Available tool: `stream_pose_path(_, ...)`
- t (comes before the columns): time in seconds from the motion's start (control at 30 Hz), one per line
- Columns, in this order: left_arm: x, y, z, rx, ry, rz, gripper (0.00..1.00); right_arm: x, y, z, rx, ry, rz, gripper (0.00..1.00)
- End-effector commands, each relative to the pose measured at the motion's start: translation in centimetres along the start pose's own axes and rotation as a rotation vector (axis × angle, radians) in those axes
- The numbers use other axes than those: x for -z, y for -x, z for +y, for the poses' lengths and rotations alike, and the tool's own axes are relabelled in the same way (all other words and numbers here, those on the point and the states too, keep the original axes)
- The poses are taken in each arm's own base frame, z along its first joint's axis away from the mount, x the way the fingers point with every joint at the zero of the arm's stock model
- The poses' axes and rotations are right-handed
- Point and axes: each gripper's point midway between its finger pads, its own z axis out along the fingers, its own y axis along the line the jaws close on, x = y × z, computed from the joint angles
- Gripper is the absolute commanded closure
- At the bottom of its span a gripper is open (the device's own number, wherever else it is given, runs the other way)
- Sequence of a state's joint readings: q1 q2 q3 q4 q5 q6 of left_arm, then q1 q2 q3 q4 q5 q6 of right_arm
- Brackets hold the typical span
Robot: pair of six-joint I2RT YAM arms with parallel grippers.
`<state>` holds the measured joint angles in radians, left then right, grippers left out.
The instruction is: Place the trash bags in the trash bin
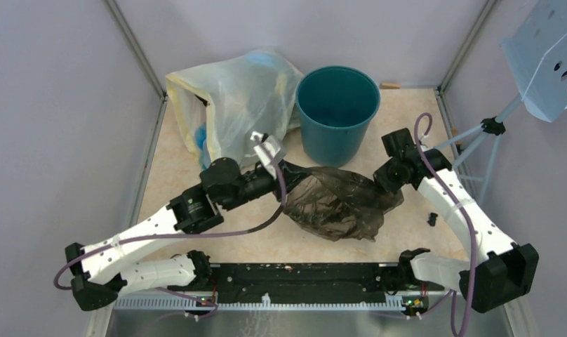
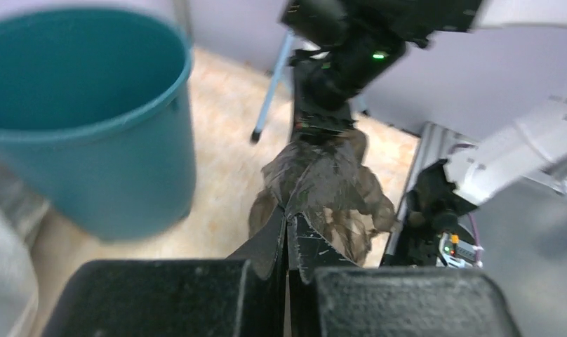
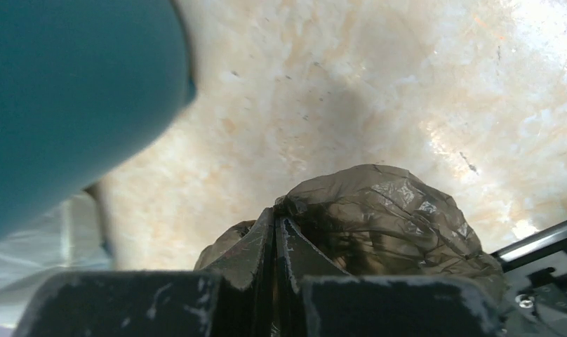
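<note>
A thin, crinkled black trash bag (image 1: pixel 340 201) hangs stretched between my two grippers, just in front of the teal trash bin (image 1: pixel 337 112). My left gripper (image 1: pixel 289 168) is shut on the bag's left end; in the left wrist view its tips (image 2: pixel 288 219) pinch the film of the trash bag (image 2: pixel 330 186). My right gripper (image 1: pixel 380 177) is shut on the bag's right end, its tips (image 3: pixel 276 210) clamped on the trash bag (image 3: pixel 386 217). The trash bin (image 2: pixel 84 119) stands upright to the left in the left wrist view, and its wall (image 3: pixel 63 98) fills the right wrist view's upper left.
A large whitish-yellow translucent bag (image 1: pixel 231 105) with blue contents sits left of the bin at the back. Grey walls close in the table (image 1: pixel 421 225) on three sides. A light stand with a perforated blue panel (image 1: pixel 547 56) leans in at the right.
</note>
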<state>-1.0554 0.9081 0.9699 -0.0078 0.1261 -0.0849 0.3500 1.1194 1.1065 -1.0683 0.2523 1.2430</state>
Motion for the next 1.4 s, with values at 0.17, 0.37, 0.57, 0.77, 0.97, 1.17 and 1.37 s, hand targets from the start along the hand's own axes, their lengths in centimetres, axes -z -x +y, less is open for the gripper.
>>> stream_pose_path(0.17,0.5,-7.9,10.8,0.434,0.513,0.274,1.0,-3.7,-2.1,-1.5,0.455,-0.01,0.114,0.63)
stream_pose_path(0.37,0.7,-10.0,13.2,0.516,0.52,0.297,1.0,0.5,-1.0,1.0,0.657,0.262,0.023,0.29)
stream_pose_path(0.57,0.4,-11.6,13.2,0.559,0.522,0.357,1.0,5.1,-2.5,3.1,0.805,0.536,0.002,0.19)
stream_pose_path(0.77,0.7,-12.0,13.8,0.563,0.563,0.36,1.0,8.0,-8.0,5.3,0.945,0.699,-0.015,0.19)
stream_pose_path(0.97,1.6,-12.5,14.9,0.567,0.635,0.375,1.0,7.2,-14.0,7.5,0.995,0.586,-0.038,0.23)
stream_pose_path(1.17,2.7,-13.3,15.8,0.632,0.672,0.362,1.0,4.0,-17.9,7.5,1.128,0.429,-0.082,0.14)
stream_pose_path(1.37,3.4,-13.9,15.9,0.633,0.685,0.362,1.0,-0.3,-16.8,2.7,1.207,0.15,-0.108,0.08)
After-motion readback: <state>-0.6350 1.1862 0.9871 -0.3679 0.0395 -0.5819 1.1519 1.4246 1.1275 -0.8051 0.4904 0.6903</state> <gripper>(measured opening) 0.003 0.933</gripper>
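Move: I hold the black trash bag between my hands. Its middle lies about 12 cm to the left of my right hand, 4 cm back and 5 cm lower; from my left hand it is some 11 cm right, level fore and aft, and 23 cm down. The trash bin stands roughly 23 cm ahead of my right hand and 14 cm to its left, with the big clear bag some 32 cm ahead and 23 cm left of my left hand. I keep the black bag pinched in my left hand and bring it down about 16 cm, forward 12 cm or so and somewhat left, tipping the fingers down. My right hand dips 5 cm, opens wide and lets its end go, lifts clear, then swings some 18 cm left and a little back while turning about 65 degrees counter-clockwise, and sinks open over the bag's slack middle. ##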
